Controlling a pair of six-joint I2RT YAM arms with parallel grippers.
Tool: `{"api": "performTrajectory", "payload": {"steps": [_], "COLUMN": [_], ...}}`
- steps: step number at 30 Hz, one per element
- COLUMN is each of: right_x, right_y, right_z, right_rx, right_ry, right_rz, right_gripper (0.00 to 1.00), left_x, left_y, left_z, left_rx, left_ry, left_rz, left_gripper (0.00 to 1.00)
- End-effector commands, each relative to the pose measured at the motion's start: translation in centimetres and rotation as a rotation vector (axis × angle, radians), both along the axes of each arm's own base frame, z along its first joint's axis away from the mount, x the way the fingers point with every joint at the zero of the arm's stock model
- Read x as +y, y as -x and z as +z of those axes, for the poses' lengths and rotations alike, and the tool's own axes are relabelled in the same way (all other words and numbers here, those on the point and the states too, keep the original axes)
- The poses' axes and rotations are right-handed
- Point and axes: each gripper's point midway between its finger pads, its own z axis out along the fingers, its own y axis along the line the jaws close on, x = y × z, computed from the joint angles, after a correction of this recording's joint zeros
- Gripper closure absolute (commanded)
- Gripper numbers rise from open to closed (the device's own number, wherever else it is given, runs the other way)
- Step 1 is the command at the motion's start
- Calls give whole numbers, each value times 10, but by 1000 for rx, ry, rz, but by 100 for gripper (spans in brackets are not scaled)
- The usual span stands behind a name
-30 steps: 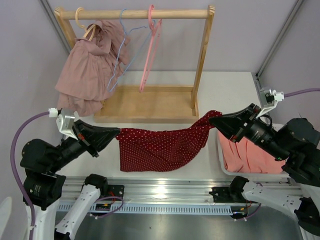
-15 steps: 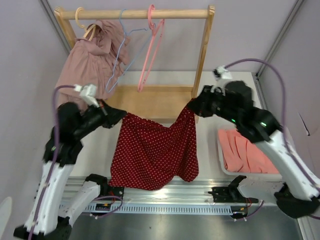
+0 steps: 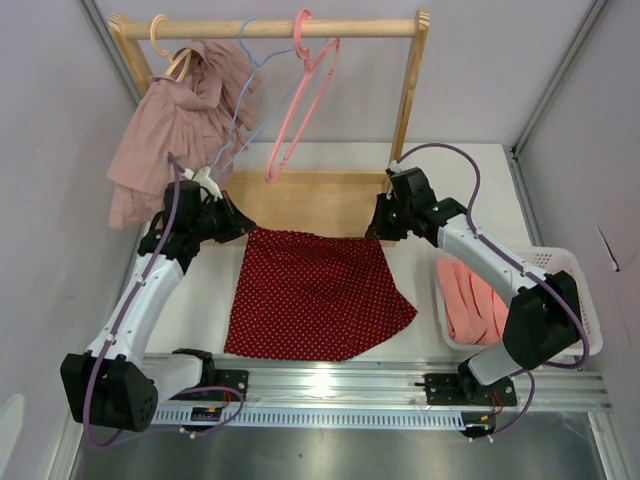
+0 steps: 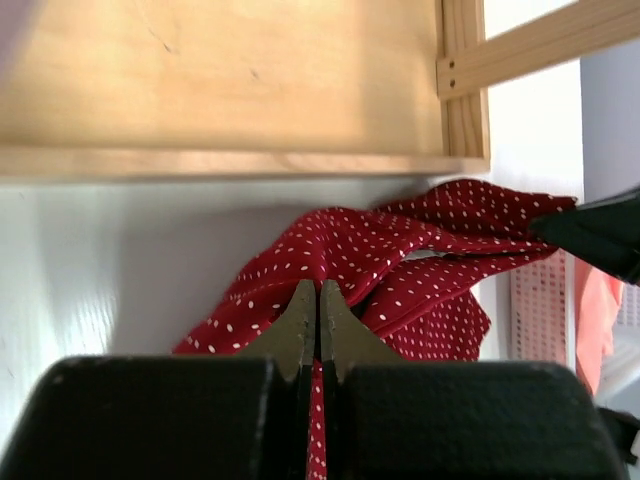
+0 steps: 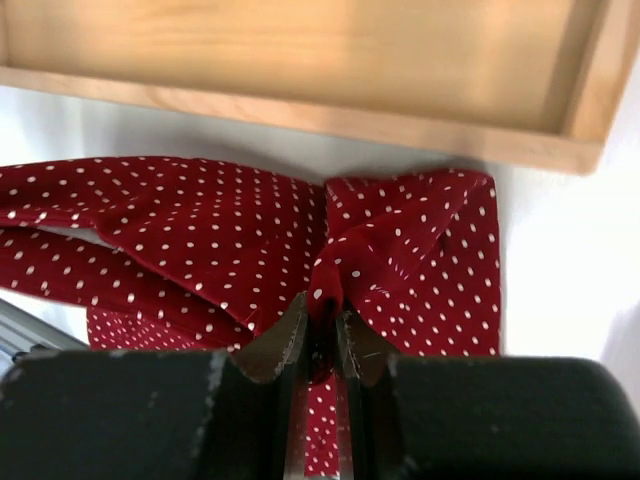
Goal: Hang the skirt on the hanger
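The red skirt with white dots (image 3: 315,295) is held spread out with its top edge above the table in front of the wooden rack. My left gripper (image 3: 240,229) is shut on its top left corner; the wrist view shows the cloth (image 4: 390,260) pinched between the jaws (image 4: 320,300). My right gripper (image 3: 377,231) is shut on the top right corner, with a fold of skirt (image 5: 400,240) in the jaws (image 5: 323,305). An empty pink hanger (image 3: 300,90) and a blue hanger (image 3: 243,100) hang on the rack's top rail, above and behind the skirt.
The wooden rack's base tray (image 3: 300,200) lies just behind both grippers, its right post (image 3: 405,100) near my right gripper. A dusty pink garment (image 3: 170,140) hangs at the rack's left. A white basket (image 3: 570,270) with salmon cloth (image 3: 470,300) stands at right.
Both arms have stretched forward and lowered the skirt: it hung between the raised grippers, now its top edge is held lower, still above the table by the rack's base. The pink hanger has swung a little.
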Motion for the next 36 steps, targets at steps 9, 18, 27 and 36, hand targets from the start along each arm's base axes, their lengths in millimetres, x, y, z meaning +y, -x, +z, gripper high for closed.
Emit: {"api": "performTrajectory", "payload": {"steps": [9,18,27,36], "right_x": [-30,-40,-55,-53], "right_y": [55,116,109,80], "right_z": [-6,-57,-32,3], "right_rx": [-14,93,23,-48], "right_ry": [-29,-3,40,50], "right_rz": [-113,-157,-215,-221], "right_gripper": [100,47,34,35], "left_x": [-3,-20,-20,-22], "left_y": [52,102,113,125], "left_z": [-61,-74,-57,-11], "left_rx": [58,96,75,-75], "left_ry": [53,160,178,144], "left_rz": [-54,-54,-52,-156], "left_gripper": [100,69,46,50]}}
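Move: Both hands still hold the polka-dot skirt by its far edge. The left's laying spot on the table is about 10 cm back, 1 cm right and 11 cm below; the right's is some 12 cm back, 4 cm right and 8 cm below. The rack base's middle lies 8 cm ahead of the left hand, 11 cm right; the basket sits about 15 cm back and 38 cm right of the right hand. Both hands draw the skirt's far edge some 10 cm back while lowering it, then open, release and lift. ##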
